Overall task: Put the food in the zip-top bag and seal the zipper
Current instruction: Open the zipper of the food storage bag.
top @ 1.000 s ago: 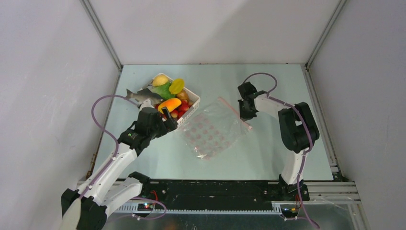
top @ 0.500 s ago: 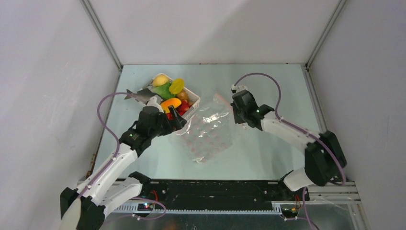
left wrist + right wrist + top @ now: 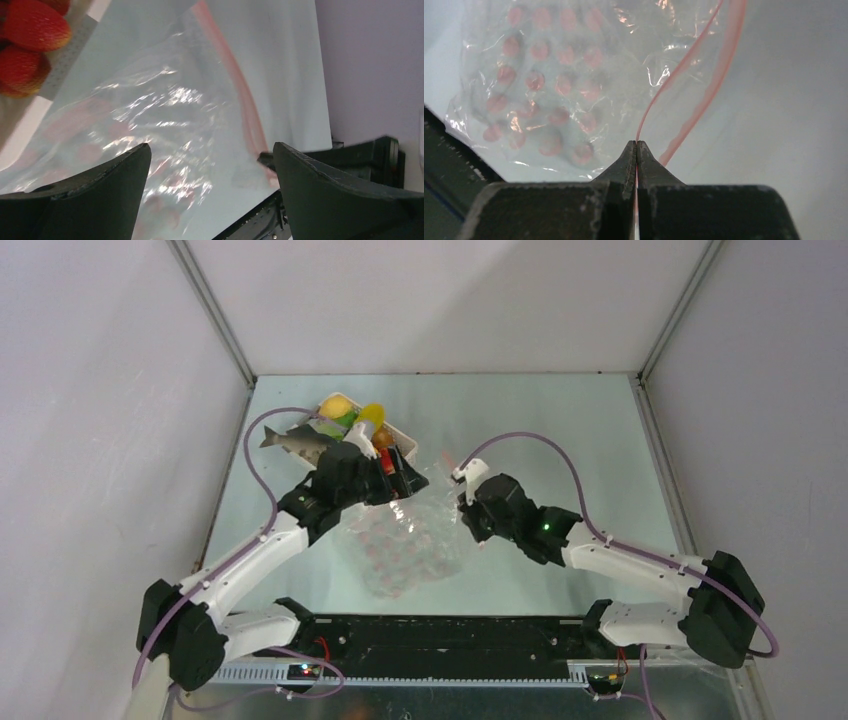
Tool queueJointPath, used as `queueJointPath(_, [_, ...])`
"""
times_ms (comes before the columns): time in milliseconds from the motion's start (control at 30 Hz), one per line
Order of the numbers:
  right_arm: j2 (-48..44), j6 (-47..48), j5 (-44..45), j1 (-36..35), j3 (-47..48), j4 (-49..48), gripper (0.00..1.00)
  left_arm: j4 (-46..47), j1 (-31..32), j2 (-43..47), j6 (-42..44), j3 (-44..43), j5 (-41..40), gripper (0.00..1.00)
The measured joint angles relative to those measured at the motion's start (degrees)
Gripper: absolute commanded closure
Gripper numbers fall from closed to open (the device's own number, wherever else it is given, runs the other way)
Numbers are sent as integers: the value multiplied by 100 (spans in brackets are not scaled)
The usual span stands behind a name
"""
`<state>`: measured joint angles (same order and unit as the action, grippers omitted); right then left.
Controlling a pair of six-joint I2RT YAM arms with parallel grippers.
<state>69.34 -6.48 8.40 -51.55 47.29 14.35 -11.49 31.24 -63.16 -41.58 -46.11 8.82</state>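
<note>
The zip-top bag (image 3: 408,552), clear with pink dots, lies crumpled mid-table, its far edge lifted. My right gripper (image 3: 465,515) is shut on the zipper, and the right wrist view shows the thin pink strip (image 3: 640,131) pinched between the tips (image 3: 637,142) while the dotted bag (image 3: 549,90) hangs beyond. My left gripper (image 3: 405,480) hovers over the bag's far-left corner beside the basket. Its jaws (image 3: 211,150) stand wide open with nothing held, and the bag film and the zipper (image 3: 237,85) lie below them. The food (image 3: 340,408) sits in the basket, with red pieces (image 3: 30,30) close by.
The white lattice basket (image 3: 408,447) stands at the back left, partly hidden by my left arm. A grey toy fish (image 3: 295,440) pokes over its left side. Grey walls close in the table on three sides, and the black rail (image 3: 450,635) runs along the near edge.
My right arm swung left and nearer with the bag's zipper edge pinched, dragging and lifting the bag. My left gripper moved right from the basket's front to over the bag.
</note>
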Motion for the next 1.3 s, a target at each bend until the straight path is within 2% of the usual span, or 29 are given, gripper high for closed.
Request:
queueJointPath(200, [-55, 129, -61, -614, -15, -365, 100, 120, 280, -437, -151, -74, 70, 2])
queueJointPath(400, [-116, 278, -105, -844, -15, -595, 100, 133, 474, -793, -256, -179, 85, 0])
queueJointPath(867, [-107, 422, -245, -964, -15, -785, 100, -205, 798, -1209, -304, -459, -133, 47])
queueJointPath(1233, [-9, 505, -306, -1003, -24, -916, 100, -446, 907, -1429, -273, -514, -396, 48])
queueJointPath(1300, [24, 505, -313, -1023, -24, -953, 100, -455, 922, -1552, -245, -560, -385, 57])
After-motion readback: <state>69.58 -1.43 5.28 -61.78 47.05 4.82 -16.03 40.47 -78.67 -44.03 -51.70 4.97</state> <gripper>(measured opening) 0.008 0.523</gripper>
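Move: The free stretch of the zipper lip that the left fingers go for runs about 9 cm to their right, 2 cm ahead and 9 cm below. From the right hand, which already pinches that lip near its end, this stretch lies some 6 cm ahead, 3 cm left and 3 cm lower. The bag's dotted body spreads about 11 cm back from the left hand, 1 cm left and 16 cm down; the food basket sits some 14 cm ahead, 12 cm left and 16 cm below it. The zipper lip stays pinched in the shut right fingers, which draw it left and back, some 6 cm leftward and a little up, swinging about 15 degrees counter-clockwise, fast at first and then almost still. Meanwhile the left hand comes down and rightward over the lip, about 6 cm lower, tips further down and closes from wide open to about half, so its fingers straddle the lip; a firm touch can't be seen. ##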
